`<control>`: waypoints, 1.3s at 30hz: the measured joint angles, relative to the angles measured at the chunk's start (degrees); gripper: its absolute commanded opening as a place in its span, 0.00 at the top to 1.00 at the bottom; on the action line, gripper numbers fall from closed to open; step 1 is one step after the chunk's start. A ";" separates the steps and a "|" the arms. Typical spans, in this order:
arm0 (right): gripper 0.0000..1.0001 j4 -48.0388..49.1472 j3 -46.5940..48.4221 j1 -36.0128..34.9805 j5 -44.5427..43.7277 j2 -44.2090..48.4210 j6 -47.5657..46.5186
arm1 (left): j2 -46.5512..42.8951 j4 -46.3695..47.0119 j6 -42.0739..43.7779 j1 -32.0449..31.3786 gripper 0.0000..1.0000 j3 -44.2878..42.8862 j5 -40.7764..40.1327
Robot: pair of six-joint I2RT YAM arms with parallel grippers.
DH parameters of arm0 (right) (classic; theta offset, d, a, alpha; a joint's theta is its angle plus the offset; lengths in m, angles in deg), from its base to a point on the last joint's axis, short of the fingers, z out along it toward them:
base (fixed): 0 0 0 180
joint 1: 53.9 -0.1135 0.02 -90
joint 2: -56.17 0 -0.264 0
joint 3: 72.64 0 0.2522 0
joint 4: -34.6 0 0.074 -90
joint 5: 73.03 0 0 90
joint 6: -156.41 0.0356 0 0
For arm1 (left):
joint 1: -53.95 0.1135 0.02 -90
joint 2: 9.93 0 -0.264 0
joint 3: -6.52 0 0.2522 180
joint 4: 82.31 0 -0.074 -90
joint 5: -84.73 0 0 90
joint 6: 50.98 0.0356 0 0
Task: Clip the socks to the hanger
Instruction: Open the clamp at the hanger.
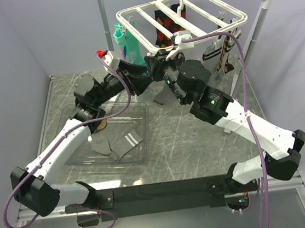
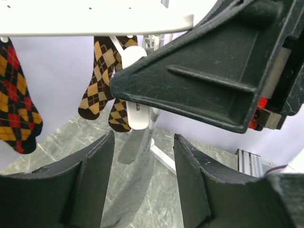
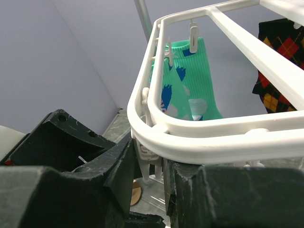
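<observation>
The white hanger [image 1: 131,27] hangs from the rail, its rim [image 3: 199,137] crossing the right wrist view. Under that rim my right gripper [image 3: 153,164] is shut on a small white clip [image 3: 156,159]. A grey sock [image 2: 127,183] hangs from a white clip [image 2: 134,114] and drops between the fingers of my left gripper [image 2: 142,164], which is open and apart from it. From above, both grippers [image 1: 140,77] [image 1: 159,63] meet below the hanger's near left edge, with the hanging sock [image 1: 161,97] under them. Two more grey socks [image 1: 125,142] lie in the clear bin.
Teal patterned socks [image 1: 122,40] and dark argyle socks [image 1: 167,21] hang from the hanger, brown argyle ones [image 1: 223,56] at its right. The metal rail stand [image 1: 262,13] rises behind. The clear plastic bin [image 1: 142,120] sits on the marble table at the left. My right arm [image 2: 213,71] crowds the left wrist view.
</observation>
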 measured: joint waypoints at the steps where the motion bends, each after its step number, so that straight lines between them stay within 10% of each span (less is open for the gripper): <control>1: 0.94 -0.02 0.00 -0.02 0.02 0.00 0.00 | -0.02 0.11 0.00 0.00 0.42 0.02 -0.24; 10: 0.94 -0.98 0.04 0.00 0.42 -0.02 0.33 | -0.02 2.75 -0.44 0.00 0.45 0.00 -1.81; 22: 0.89 -3.48 0.87 0.15 0.72 -0.07 0.85 | 1.18 6.40 -2.16 -0.02 0.73 -0.02 -2.84; 30: 0.53 -5.79 2.47 0.81 1.14 -0.20 2.12 | 1.57 7.78 -3.48 -0.52 0.77 -0.02 -3.30; 39: 0.37 -6.25 2.47 2.54 3.80 -0.07 4.94 | 1.57 9.16 -5.22 -0.68 0.79 1.07 -5.53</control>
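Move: The clamp under the hanger's near left corner is about 3 cm above the left hand's open fingers, 1 cm to their right and 1 cm farther out; the right fingers already pinch it about 1 cm ahead of their hand point. From the left hand, the hanger corner is roughly 6 cm up, 1 cm right and 1 cm ahead, the gray sock some 8 cm down, 2 cm right and 1 cm ahead, and the teal sock about 13 cm ahead, 6 cm left and 3 cm lower. With the right hand keeping its pinch on the clamp, the left hand rises about 2 cm, fingertips tilting up some 5 degrees, and closes its fingers from wide apart onto the clamp's lower end, above the hanging gray sock. Only once the left hand is nearly shut does the right hand open wide and let go of the clamp, staying almost in place under the hanger corner while its fingers tip slightly down. ##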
